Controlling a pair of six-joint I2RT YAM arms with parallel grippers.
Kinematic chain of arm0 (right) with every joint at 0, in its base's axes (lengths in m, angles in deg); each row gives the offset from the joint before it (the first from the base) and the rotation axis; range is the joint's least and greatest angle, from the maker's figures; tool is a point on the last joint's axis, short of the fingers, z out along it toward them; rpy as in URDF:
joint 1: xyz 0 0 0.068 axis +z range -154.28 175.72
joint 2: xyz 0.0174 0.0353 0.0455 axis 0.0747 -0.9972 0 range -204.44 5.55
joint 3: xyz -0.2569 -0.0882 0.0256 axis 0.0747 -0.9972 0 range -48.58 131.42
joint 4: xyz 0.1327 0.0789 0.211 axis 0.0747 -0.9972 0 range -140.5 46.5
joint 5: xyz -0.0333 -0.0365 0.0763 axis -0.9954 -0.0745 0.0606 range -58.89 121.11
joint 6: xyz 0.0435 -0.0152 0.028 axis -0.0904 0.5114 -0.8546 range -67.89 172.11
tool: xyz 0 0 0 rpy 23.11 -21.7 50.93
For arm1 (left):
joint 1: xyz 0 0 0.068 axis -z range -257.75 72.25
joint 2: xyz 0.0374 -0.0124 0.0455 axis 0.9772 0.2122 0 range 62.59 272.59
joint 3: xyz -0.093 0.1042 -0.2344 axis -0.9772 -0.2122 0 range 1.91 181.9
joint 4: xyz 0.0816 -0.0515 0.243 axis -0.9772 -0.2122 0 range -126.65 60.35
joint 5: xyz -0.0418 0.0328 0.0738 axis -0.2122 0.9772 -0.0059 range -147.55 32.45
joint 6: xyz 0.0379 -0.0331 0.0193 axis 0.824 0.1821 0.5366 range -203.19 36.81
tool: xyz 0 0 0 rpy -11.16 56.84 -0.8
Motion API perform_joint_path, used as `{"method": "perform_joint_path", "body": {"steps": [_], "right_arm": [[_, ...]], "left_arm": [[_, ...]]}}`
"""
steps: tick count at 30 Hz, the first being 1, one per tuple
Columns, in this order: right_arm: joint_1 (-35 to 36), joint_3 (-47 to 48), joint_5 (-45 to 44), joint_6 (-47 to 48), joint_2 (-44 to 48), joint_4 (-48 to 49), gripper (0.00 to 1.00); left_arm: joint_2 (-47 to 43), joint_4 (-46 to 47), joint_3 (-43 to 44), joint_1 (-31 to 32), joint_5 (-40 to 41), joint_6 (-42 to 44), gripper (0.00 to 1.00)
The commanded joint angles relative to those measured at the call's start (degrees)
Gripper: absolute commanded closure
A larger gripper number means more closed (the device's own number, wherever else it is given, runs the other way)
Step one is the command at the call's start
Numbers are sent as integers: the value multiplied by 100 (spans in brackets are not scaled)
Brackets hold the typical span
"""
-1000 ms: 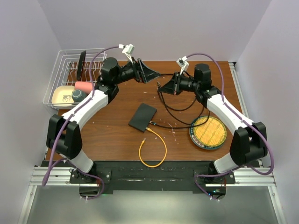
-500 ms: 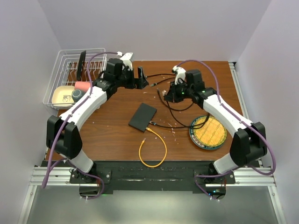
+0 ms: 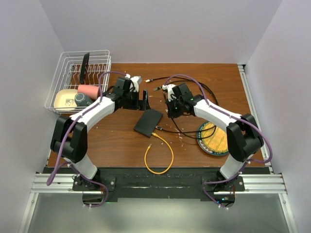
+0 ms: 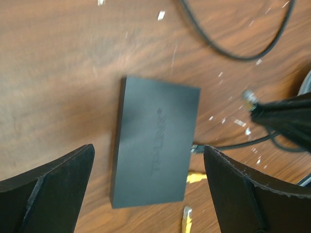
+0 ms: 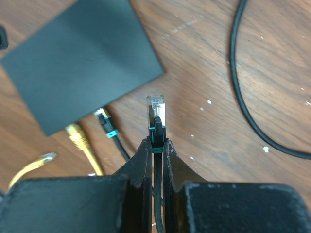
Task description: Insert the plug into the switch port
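The switch (image 3: 148, 122) is a flat matte-black box lying on the wooden table; it also shows in the left wrist view (image 4: 155, 160) and the right wrist view (image 5: 82, 63). My left gripper (image 3: 144, 101) hovers just beyond its far end, wide open (image 4: 148, 149) with the box below between the fingers, not touching. My right gripper (image 3: 171, 108) is to the right of the switch, shut (image 5: 156, 141) on the plug (image 5: 156, 114), whose clear tip on a black, teal-banded boot points toward the switch but stays apart from it.
A black plug (image 5: 104, 119) and a yellow plug (image 5: 75, 133) sit at the switch's right edge. A yellow cable (image 3: 160, 155) loops toward the front. Black cable (image 3: 194, 87) trails behind. A round yellow plate (image 3: 216, 138) lies right; a wire rack (image 3: 80, 73) stands back left.
Both arms have come down and forward from the back of the table. The left gripper now sits over the switch, and the right gripper has carried the plug close to it.
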Motion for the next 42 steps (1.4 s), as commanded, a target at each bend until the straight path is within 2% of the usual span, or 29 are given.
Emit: {"method": "perform_joint_path", "body": {"steps": [1,7,17,29,36,42], "right_arm": [[312,-59,-697,287,-168,-143,100],[629,12,-1015,542,-564,-205,100],[734,-155,-944,595,-723,-64,100],[910,-164,-936,638,-846,50,100],[998,-164,-909,577,-828,155,100],[1077,-190,-900,542,-793,243,100]], "left_arm": [[31,210,-250,-37,-61,127,0],[207,201,-303,-37,-88,197,0],[585,403,-356,-99,-298,109,2],[1042,579,-250,-134,-518,-5,20],[1200,649,-242,-160,-703,-40,35],[1288,649,-259,-160,-721,-58,39]]}}
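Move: Over the table to the right of the switch, the right hand holds the black plug. Its free port, in the switch's right long side, lies about 5 cm left, 2 back and 8 below. The plugged black connector is roughly 2 cm behind that port, the yellow connector 4 cm behind. The empty left hand has the switch's middle some 4 cm back, 2 right and 10 below, with the free port 4 back and 7 right. Sinking quickly about 6 cm while drawing back and a little left, the right hand pauses, then eases on left and slightly back, its fingers turning some 15 degrees steeper and keeping their grip on the plug, whose tip comes up to the switch's port side beside the plugged black connector. Meanwhile the left hand drops about 9 cm to the switch's left long side, tips down and closes from wide open to just over half, one finger outside that side, the other over the top. ##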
